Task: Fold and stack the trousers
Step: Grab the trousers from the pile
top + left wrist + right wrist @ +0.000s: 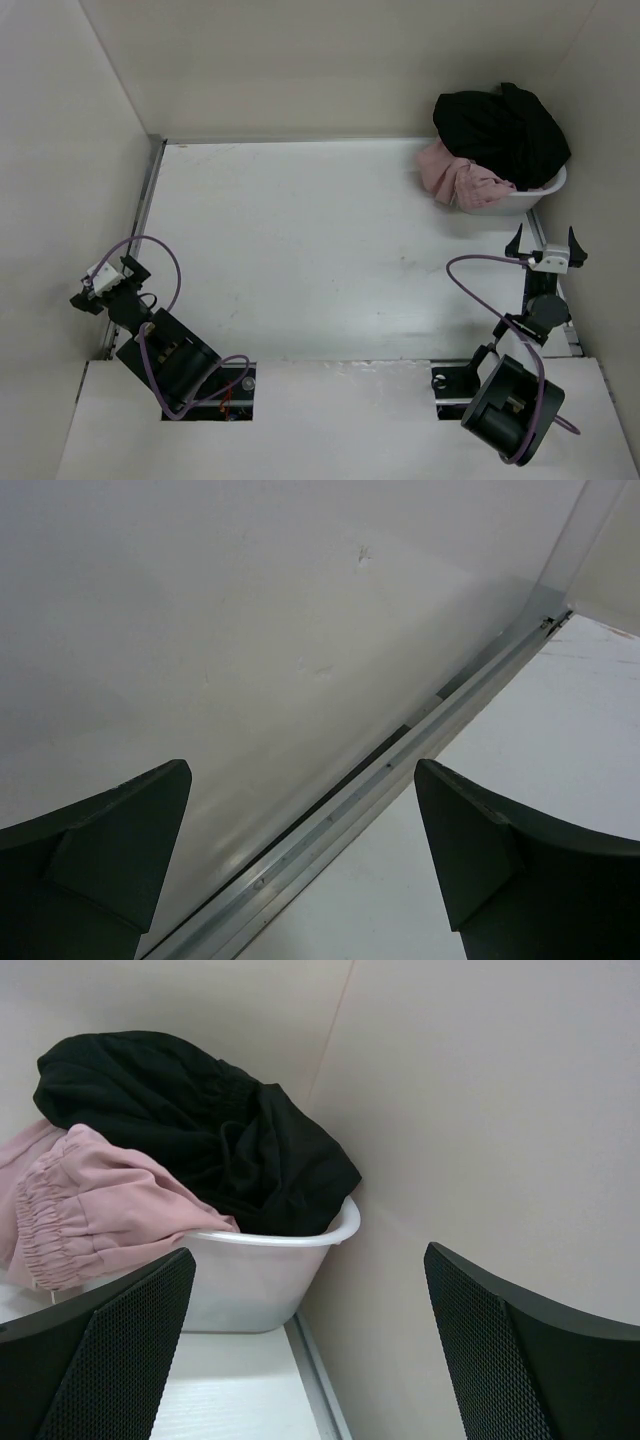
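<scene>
The black trousers [505, 135] lie bunched on top of a white basin [540, 197] in the far right corner. In the right wrist view the trousers [200, 1120] spill over the basin's rim [300, 1239]. My right gripper [546, 238] stands open a little in front of the basin, pointing at it, and in its own view the right gripper [308, 1260] has nothing between its fingers. My left gripper [88, 286] is far off at the table's left edge, facing the side wall. The left gripper [300, 780] is open and empty.
A pink garment [455, 177] with an elastic waistband hangs over the basin's left side, under the trousers [90, 1200]. A metal rail [380, 780] runs along the foot of the left wall. Pale walls enclose the white table [320, 250] on three sides.
</scene>
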Controlling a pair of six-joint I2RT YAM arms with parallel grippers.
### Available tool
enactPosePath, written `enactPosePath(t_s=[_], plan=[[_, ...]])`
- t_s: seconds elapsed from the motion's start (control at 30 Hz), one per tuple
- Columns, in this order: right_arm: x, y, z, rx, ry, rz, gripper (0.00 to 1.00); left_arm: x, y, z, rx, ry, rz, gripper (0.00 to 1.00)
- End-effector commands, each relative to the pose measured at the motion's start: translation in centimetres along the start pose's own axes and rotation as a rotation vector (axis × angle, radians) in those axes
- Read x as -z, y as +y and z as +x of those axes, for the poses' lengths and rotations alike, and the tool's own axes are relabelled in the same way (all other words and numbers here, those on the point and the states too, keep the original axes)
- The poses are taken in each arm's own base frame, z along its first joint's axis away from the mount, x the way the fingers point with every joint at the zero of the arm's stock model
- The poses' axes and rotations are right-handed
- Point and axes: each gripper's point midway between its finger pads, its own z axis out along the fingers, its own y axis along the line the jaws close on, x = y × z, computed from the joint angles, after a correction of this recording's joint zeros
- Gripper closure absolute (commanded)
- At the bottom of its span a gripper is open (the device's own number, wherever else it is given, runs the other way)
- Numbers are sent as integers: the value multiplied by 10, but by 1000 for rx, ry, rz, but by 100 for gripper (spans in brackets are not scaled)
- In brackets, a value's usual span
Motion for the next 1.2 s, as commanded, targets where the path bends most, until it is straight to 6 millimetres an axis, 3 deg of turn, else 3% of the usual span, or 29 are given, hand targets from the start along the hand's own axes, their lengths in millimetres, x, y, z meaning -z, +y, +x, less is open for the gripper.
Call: enactPosePath(t_s=[0.0,0.4,0.5,0.53,0.6,0.67,0.7,0.83,0.9,0.97,1.0,1.07,1.17], plan=[[18,14,5,2,-15,-24,0,5,-4,-50,-31,-211,11,0],[20,13,5,8,-24,-13,0,4,-4,-50,-32,-211,9,0],[8,-4,4,-22,-6,49,0,0,-7,-59,-40,-231,26,0],[5,-12,-4,-23,-19,83,0,1,-13,-66,-50,-248,51,0],[-2,-20,-49,14,-121,97,0,6,-29,-95,-88,-331,111,0],[-23,-13,-96,23,-215,37,0,0,-42,-103,-110,-337,164,0],[-49,-3,-125,0,-266,-16,0,-2,-46,-100,-115,-312,185,0],[-141,33,-172,-58,-245,-162,0,-36,-62,-92,-107,-107,275,0],[-175,55,-189,-38,-167,-230,0,-64,-77,-125,-67,-47,315,0],[-202,70,-207,-21,-162,-240,0,-80,-109,-158,-56,-38,386,0],[-214,75,-212,-28,-171,-228,0,-84,-132,-173,-66,-33,440,0],[-238,84,-203,-61,-146,-201,0,-78,-179,-186,-102,3,559,0],[-271,109,-157,-65,80,-245,0,-39,-257,-178,-246,95,802,0]])
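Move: The black trousers heaped on top of the pile lie about 26 cm ahead of the right gripper, some 5 cm to its left and 7 cm below it. The pink garment hangs over the front left, about 18 cm ahead, 12 cm left and 12 cm below; the white basket under both stands roughly 22 cm ahead, straight in line and 16 cm down. From the left gripper the black trousers are some 31 cm ahead and 90 cm to the right, about level. Lift the open right gripper about 27 cm and carry it some 18 cm forward and 13 cm left, turning it counter-clockwise by about 20 degrees, to end high over the front left of the pile, touching nothing. At the same time swing the empty left gripper up, forward and then right along the left wall, turning clockwise and staying open. ##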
